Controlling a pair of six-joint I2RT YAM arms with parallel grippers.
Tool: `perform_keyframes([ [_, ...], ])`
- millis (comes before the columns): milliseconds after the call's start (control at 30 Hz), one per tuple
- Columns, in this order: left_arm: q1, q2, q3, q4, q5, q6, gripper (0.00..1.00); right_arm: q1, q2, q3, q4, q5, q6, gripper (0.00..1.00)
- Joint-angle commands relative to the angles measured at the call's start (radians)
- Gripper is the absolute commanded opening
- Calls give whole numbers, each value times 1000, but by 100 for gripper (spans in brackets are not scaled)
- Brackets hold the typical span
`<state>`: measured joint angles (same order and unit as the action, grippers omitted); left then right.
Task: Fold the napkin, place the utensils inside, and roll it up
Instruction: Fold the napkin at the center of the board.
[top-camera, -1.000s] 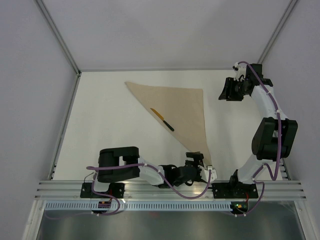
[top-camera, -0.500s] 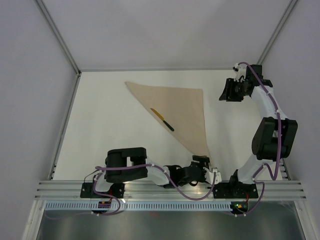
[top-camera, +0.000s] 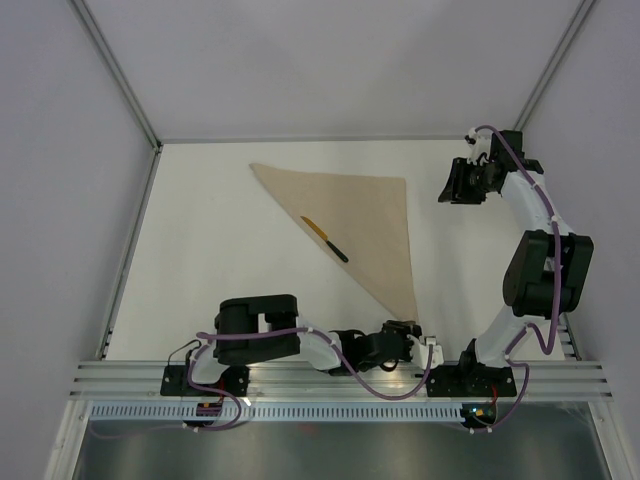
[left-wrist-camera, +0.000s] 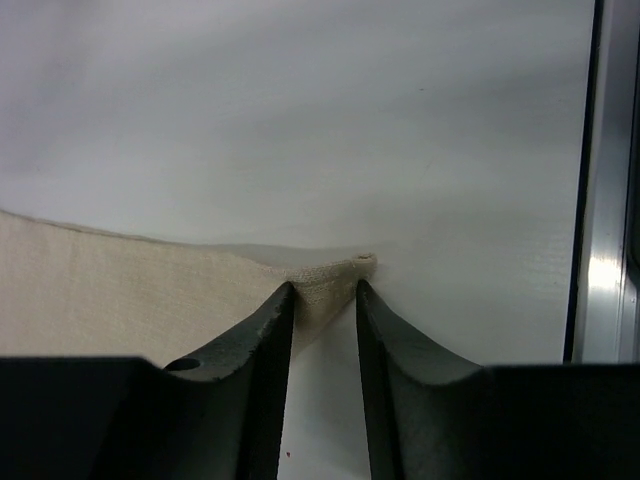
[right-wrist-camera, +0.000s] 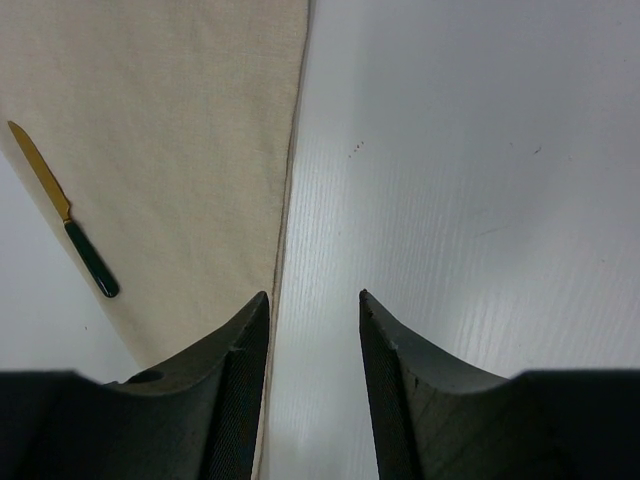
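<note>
The napkin (top-camera: 365, 210) lies on the table folded into a beige triangle, one point toward the near edge. The utensils, a single knife (top-camera: 325, 239) with a yellow blade and black handle, rest on its long diagonal edge. My left gripper (top-camera: 404, 328) is low at the napkin's near point. In the left wrist view the jaws of the left gripper (left-wrist-camera: 325, 287) stand narrowly apart, open, with the slightly bunched napkin (left-wrist-camera: 120, 300) corner between the tips. My right gripper (top-camera: 450, 183) hangs open above bare table just right of the napkin (right-wrist-camera: 170, 120); the knife (right-wrist-camera: 65, 210) is far to its left.
An aluminium rail (top-camera: 340, 378) runs along the near edge, close behind the left gripper, and the same rail (left-wrist-camera: 605, 200) shows at the right of the left wrist view. Grey enclosure walls bound the white table (top-camera: 200, 250) on three sides.
The left arm has slid right and lower to the napkin's near point, and its jaws have narrowed around that corner. The right gripper has barely moved.
</note>
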<state>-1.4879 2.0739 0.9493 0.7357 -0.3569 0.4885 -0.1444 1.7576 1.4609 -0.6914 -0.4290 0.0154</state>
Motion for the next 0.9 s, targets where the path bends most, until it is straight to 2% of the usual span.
perform_keyframes([
  [0,9,14,32,-2,19,21,37,-6,9,-7,18,-8,23,47],
  [233,20,9,68,-48,32,22,21,-6,17,-1,9,3,14,46],
  [433,32,5,101,-81,47,2,2,-6,19,1,7,4,3,46],
  [667,58,-43,112,-111,61,-60,2,-6,28,7,7,-2,0,46],
  [733,89,-73,114,-131,64,-100,2,-6,29,9,7,-7,0,46],
  [867,211,-135,108,-176,107,-281,2,-6,37,16,9,-14,0,46],
])
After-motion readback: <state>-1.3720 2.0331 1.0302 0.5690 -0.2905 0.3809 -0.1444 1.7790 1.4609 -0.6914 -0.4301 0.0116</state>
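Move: Around the left fingertips, half closed, lies the napkin's near corner, less than 1 cm below the hand point and otherwise level with it. The middle of the folded napkin is some 27 cm ahead and 13 cm to the left; the knife lies on its slanting edge, about 22 cm ahead and 22 cm left. From the idle right hand, that corner is roughly 30 cm back, 15 cm left and 12 cm below. Closing on the napkin's near corner, the left fingers go from less than half open to shut and pinch the cloth, while the hand edges about 1 cm right and slightly forward and up. Keeping the pinch, it then speeds up forward over the napkin, about 4.5 cm in all, the fingers tipping and turning slightly. ##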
